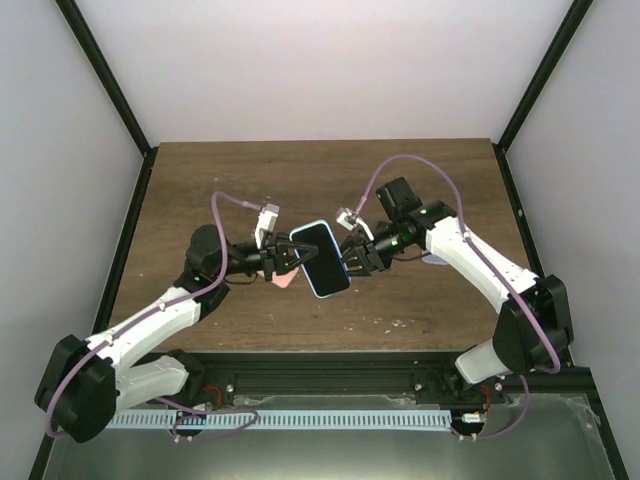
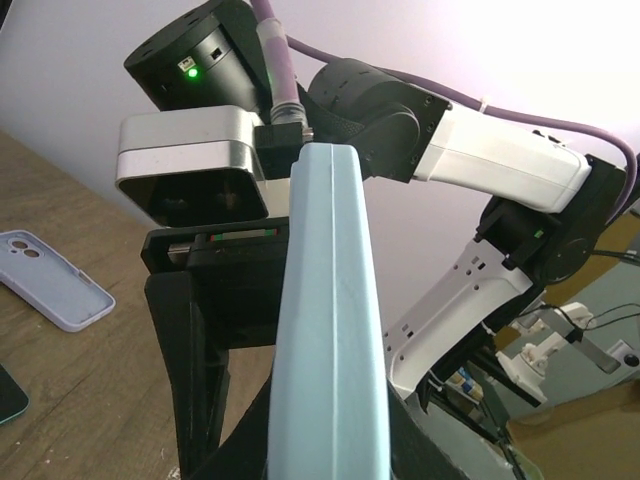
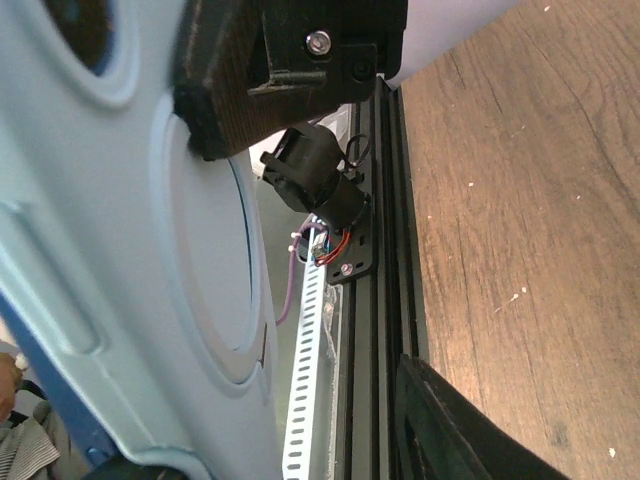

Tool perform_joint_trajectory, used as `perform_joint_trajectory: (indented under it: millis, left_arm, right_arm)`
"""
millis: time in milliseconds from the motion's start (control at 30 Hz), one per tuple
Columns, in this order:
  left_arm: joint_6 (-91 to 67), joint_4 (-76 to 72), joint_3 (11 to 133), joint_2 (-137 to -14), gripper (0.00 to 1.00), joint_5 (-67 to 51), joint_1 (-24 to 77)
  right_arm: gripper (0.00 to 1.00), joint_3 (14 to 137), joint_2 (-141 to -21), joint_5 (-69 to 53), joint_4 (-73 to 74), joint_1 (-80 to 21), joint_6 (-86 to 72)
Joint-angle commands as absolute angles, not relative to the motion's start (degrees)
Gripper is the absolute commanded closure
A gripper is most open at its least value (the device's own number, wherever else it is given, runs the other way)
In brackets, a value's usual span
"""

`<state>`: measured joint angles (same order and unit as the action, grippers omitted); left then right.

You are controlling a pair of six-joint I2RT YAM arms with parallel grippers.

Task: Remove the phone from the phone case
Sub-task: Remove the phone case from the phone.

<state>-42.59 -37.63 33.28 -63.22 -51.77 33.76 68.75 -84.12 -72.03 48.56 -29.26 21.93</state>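
Note:
The phone [image 1: 322, 256], dark screen up, sits in a light blue case [image 1: 313, 228] held in the air over the middle of the table. My left gripper [image 1: 290, 256] is shut on the case's left side; in the left wrist view the case edge [image 2: 325, 330] runs up between its dark fingers. My right gripper [image 1: 351, 256] is at the case's right side. In the right wrist view the case's back [image 3: 110, 250] fills the left, and one finger [image 3: 460, 430] stands apart from it with a gap between.
A lavender phone case [image 2: 55, 282] lies empty on the wooden table, partly hidden under the right arm in the top view [image 1: 436, 260]. A small pink object [image 1: 285, 281] lies below the left gripper. A dark flat item [image 2: 10, 395] lies at the left edge.

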Motion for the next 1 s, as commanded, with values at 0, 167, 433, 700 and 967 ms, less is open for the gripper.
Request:
perform_joint_trajectory:
  millis: [0,167,433,700,967]
  left_arm:
    - [-41.19,-23.64,31.37,-67.84,1.0,-58.52,38.4]
    - [-41.27,-22.35,33.47,-67.84,1.0,-50.62,38.14]
    - [-39.59,-10.32,41.39,-70.34,0.81,-27.83,37.84]
    - [-34.88,-0.1,45.7,-68.32,0.41,-9.71,37.94]
    - [-31.39,5.91,42.9,-63.1,0.4,4.8,41.0]
  right_arm:
    - [0.64,73.35,-81.04,-82.96,36.39,-30.75,20.06]
    - [0.86,67.87,-80.59,-84.11,34.44,-30.7,18.84]
    - [0.99,53.26,-77.03,-76.81,19.76,-27.91,7.82]
    - [0.99,44.08,-77.17,-66.9,9.38,-22.73,1.33]
    - [0.99,45.91,-84.43,-60.65,10.55,-21.04,-2.99]
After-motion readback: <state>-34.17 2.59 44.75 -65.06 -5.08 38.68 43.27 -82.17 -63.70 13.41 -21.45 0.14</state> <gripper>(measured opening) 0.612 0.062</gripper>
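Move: The cased phone is held face up at its left edge by the left hand; its middle lies about 3 cm right, 1 cm back and 2 cm below that hand. From the right hand, open at its other long edge, it is some 7 cm left, level ahead and 2 cm higher. The pink case lies about 10 cm ahead, 12 cm left and 29 cm below the left hand; the black phone lies about 18 cm ahead, 12 cm right and 25 cm below the right. The cased phone changes hands: the right fingers close on its right edge, then the left fingers, after sinking about 3 cm with it, open and come free, going forward, down and finally left while turning some 40 degrees counter-clockwise. The right hand keeps its grip and carries the phone down about 10 cm, with some forward and right, turning clockwise. ##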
